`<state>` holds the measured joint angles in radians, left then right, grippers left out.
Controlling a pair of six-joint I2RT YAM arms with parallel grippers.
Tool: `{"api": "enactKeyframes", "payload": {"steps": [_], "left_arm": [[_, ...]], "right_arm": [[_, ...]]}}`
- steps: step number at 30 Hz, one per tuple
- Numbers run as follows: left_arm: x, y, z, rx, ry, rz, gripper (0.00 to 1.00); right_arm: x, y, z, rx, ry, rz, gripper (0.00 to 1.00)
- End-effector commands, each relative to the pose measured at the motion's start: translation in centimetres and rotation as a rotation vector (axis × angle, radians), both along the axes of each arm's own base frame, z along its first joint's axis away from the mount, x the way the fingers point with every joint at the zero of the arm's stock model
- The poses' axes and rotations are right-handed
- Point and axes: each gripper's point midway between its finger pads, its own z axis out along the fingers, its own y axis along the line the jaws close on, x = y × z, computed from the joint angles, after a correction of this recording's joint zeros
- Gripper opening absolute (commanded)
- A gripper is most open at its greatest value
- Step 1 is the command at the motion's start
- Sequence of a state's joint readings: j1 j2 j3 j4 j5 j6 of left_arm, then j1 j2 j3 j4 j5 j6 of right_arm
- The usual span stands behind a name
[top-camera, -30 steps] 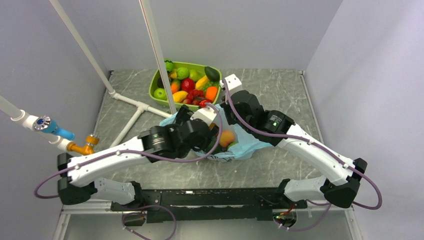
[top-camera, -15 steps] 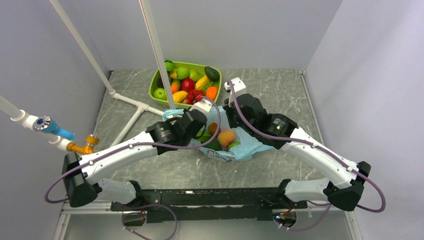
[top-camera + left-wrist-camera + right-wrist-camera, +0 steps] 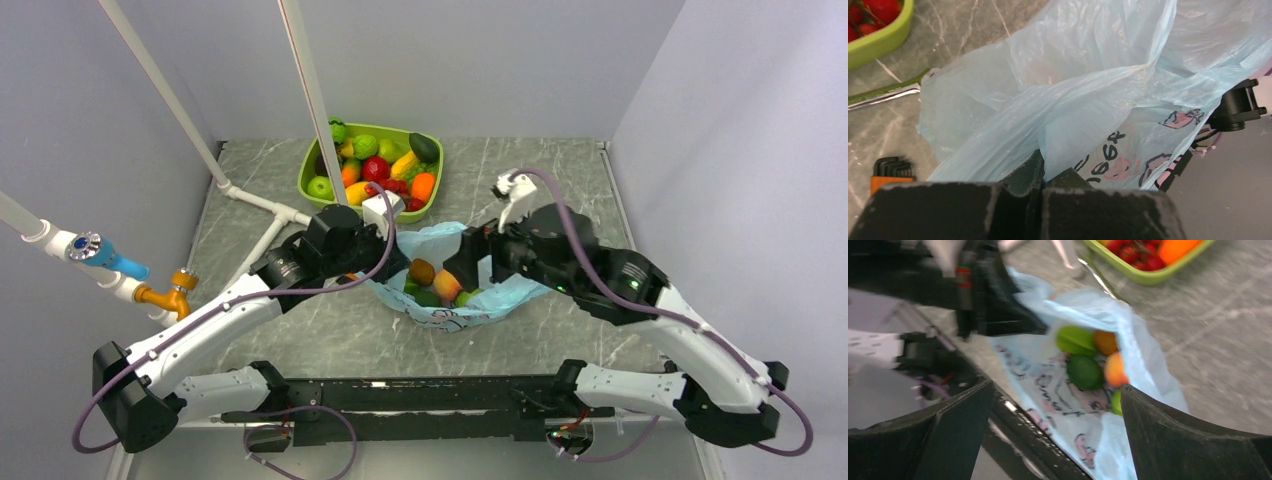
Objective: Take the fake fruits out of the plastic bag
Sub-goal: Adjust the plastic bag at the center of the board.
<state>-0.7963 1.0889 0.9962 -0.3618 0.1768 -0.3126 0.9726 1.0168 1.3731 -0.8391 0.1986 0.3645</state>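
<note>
The light blue plastic bag (image 3: 440,300) lies mid-table with its mouth spread open. Inside it show a brown kiwi-like piece (image 3: 421,271), a pink-orange peach (image 3: 447,285) and green ovals (image 3: 428,298). My left gripper (image 3: 385,262) is shut on a fold of the bag's left edge (image 3: 1088,90); its fingers (image 3: 1023,172) pinch the film. My right gripper (image 3: 468,262) is open and empty, just above the bag's right side. The right wrist view shows the gripper (image 3: 1057,386) over the printed bag (image 3: 1048,385), with the peach (image 3: 1115,369), a dark green oval (image 3: 1084,371) and a lighter one (image 3: 1076,340).
A lime-green tray (image 3: 305,180) full of other toy fruits stands at the back, just behind the bag. A white pipe frame (image 3: 262,203) crosses the back left of the table. A black and orange hex-key set (image 3: 890,167) lies left of the bag.
My left gripper has moved left with the bag's edge, spreading the mouth wider. My right arm has swung right and back off the bag. More fruits now show inside.
</note>
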Motion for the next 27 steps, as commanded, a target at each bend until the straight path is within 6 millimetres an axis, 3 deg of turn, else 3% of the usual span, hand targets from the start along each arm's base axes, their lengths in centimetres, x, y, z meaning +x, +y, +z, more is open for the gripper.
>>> {"api": "enactKeyframes", "payload": {"steps": [1,4,9,14,20,27], "left_arm": [[-0.1,-1.4,1.3,-0.099,0.032,-0.050,0.00],[0.0,-1.2,1.1,-0.094,0.048,-0.043,0.00],[-0.1,-0.7,1.2,-0.104,0.050,-0.036,0.00],[0.0,-0.5,1.1,-0.112,0.060,-0.022,0.00],[0.0,-0.6,1.0,-0.124,0.075,-0.017,0.00],[-0.1,-0.8,1.2,-0.146,0.091,-0.036,0.00]], "right_arm": [[-3.5,1.9,3.4,0.178,-0.041,0.218,0.99],[-3.6,1.6,0.5,0.099,0.037,0.200,0.98],[-0.8,-2.2,-4.7,-0.107,0.111,-0.089,0.92],[1.3,-5.5,-6.1,-0.178,0.093,-0.340,0.99],[2.8,-8.2,-7.6,-0.301,0.049,-0.542,1.00],[4.1,-8.1,-10.1,-0.363,0.007,-0.591,1.00]]}}
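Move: The right rim of the plastic bag hangs about 9 cm to the right of the open right hand, some 4 cm ahead and 14 cm below. Inside the bag, the peach lies about 3 cm ahead of that hand, 1 cm to its left and 22 cm down; the brown kiwi is some 5 cm farther left and 3 cm farther out than the peach. From the left hand, the bag's right rim is about 20 cm to the right, 1 cm ahead and 5 cm lower. Still pinching the bag's left rim, the left hand holds almost in place and tips down slightly. The open right hand first draws back and up about 3 cm, then reverses and swoops down towards the bag's right rim, ending some 10 cm lower, 7 cm to the right and 3 cm forward. Its wrist turns about 30 degrees clockwise and rolls; the fingers stay wide, with touch on the film not clear. ##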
